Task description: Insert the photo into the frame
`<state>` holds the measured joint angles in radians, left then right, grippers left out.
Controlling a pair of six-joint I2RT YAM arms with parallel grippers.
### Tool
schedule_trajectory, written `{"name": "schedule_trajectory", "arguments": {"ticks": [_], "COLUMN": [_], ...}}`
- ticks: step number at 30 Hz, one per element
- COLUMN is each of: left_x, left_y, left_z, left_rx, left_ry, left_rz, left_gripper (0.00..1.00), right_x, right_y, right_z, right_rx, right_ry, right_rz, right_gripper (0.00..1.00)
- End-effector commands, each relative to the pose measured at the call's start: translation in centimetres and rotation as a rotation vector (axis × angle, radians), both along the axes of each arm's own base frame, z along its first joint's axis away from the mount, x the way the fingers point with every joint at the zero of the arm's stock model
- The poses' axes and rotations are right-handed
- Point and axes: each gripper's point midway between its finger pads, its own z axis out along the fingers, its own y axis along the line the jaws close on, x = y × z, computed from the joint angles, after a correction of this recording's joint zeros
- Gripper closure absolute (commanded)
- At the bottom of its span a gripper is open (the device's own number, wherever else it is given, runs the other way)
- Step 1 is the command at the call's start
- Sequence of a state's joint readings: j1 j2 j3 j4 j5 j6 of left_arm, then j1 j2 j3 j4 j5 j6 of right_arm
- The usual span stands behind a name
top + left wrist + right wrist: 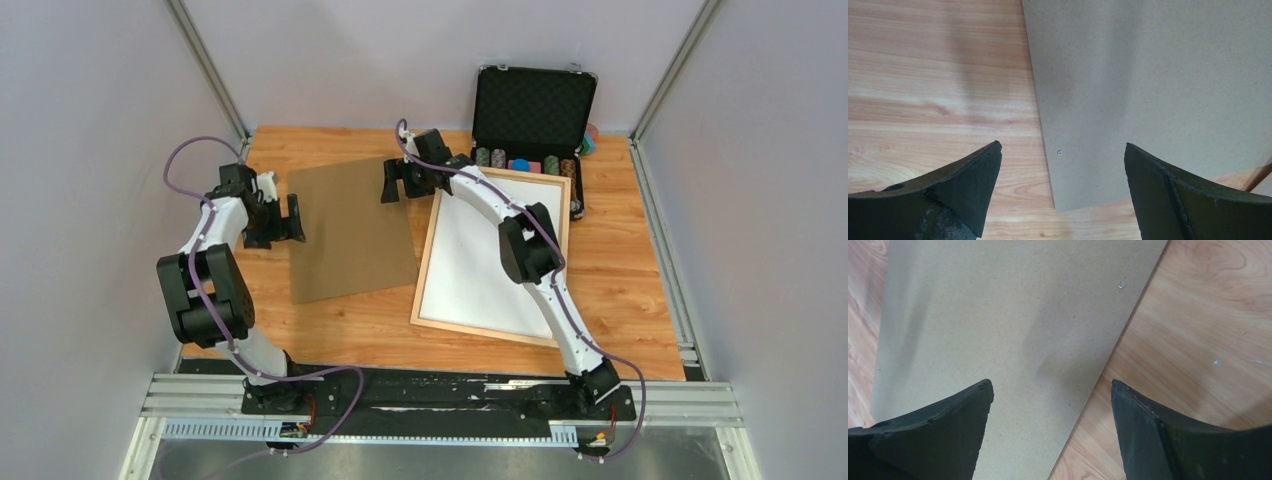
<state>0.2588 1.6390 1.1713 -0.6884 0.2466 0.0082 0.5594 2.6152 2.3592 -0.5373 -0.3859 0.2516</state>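
The light-wood frame (482, 333) lies flat on the table, right of centre. Inside it lies the photo (470, 270), showing only its plain white side. Part of both is hidden under my right arm. A brown backing board (350, 230) lies to the left of the frame. My left gripper (293, 218) is open and empty over the board's left edge (1148, 75), and that edge runs between its fingers (1063, 147). My right gripper (392, 185) is open and empty at the board's far right corner (998, 315), straddling the board's edge (1052, 382).
An open black chip case (533, 110) stands at the back right, just behind the frame, with rows of coloured chips (520, 162) in it. Pale walls with metal posts close in the wooden table (620, 270) on three sides.
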Motion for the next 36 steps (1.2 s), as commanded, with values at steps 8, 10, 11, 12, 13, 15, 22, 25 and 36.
{"name": "schedule_trajectory", "arguments": {"ticks": [8,10,11,12,13,15,22,25,36], "left_x": [1.0,1.0,1.0,1.0,0.9,1.0,1.2,1.5,1.2], "left_y": [-0.7,-0.8,-0.7,-0.7,-0.7,-0.6,-1.5,-1.7,-2.9], "left_z": [-1.3,-1.8,-2.1,-2.3,-2.6,-2.9,-4.0,-4.6,-6.8], "left_rx": [-0.075,-0.083,-0.083,-0.082,-0.084,-0.08,-0.141,-0.163,-0.24], "left_ry": [-0.002,0.011,0.02,0.024,0.034,0.038,0.063,0.075,0.134], "left_rz": [0.01,0.014,0.016,0.019,0.024,0.032,0.02,0.021,0.012], "left_gripper": [0.0,0.0,0.0,0.0,0.0,0.0,0.0,0.0,0.0], "right_x": [0.1,-0.2,-0.3,-0.4,-0.5,-0.6,-1.7,-2.2,-4.0], "right_y": [0.1,0.2,0.3,0.3,0.4,0.4,1.2,1.5,2.7], "right_z": [-1.0,-1.5,-1.7,-2.0,-2.1,-2.4,-3.0,-3.4,-1.9], "right_rx": [-0.007,-0.003,-0.002,-0.001,0.001,0.004,0.052,0.066,0.171], "right_ry": [0.027,0.045,0.054,0.061,0.067,0.079,0.156,0.19,0.295], "right_rz": [-0.023,-0.02,-0.019,-0.019,-0.019,-0.021,-0.004,0.0,0.04], "right_gripper": [0.15,0.15,0.15,0.15,0.15,0.15,0.15,0.15,0.16]}}
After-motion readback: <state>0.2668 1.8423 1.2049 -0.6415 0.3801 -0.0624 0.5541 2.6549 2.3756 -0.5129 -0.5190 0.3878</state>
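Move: The brown backing board lies flat between the hands: its middle is about 14 cm right of the left hand, 4 cm farther out and some 5 cm below. From the right hand the board's middle is about 12 cm to the left, 9 cm back and 2 cm lower. The frame with the white-backed photo lies some 22 cm right of the right hand and 17 cm back; the chip case is about 30 cm right and 4 cm ahead. The left hand sinks about 5 cm onto the board's left edge, drifting some 2 cm right with its fingers wide open and tilting slightly, so that its outer finger comes down beside that edge. The right hand, also open and already low over the far part of the right edge, dips about 1 cm, then edges roughly 2 cm left and a little back, tilting some 10 degrees, its outer finger closing up against the right edge and pushing the board towards the left hand. ##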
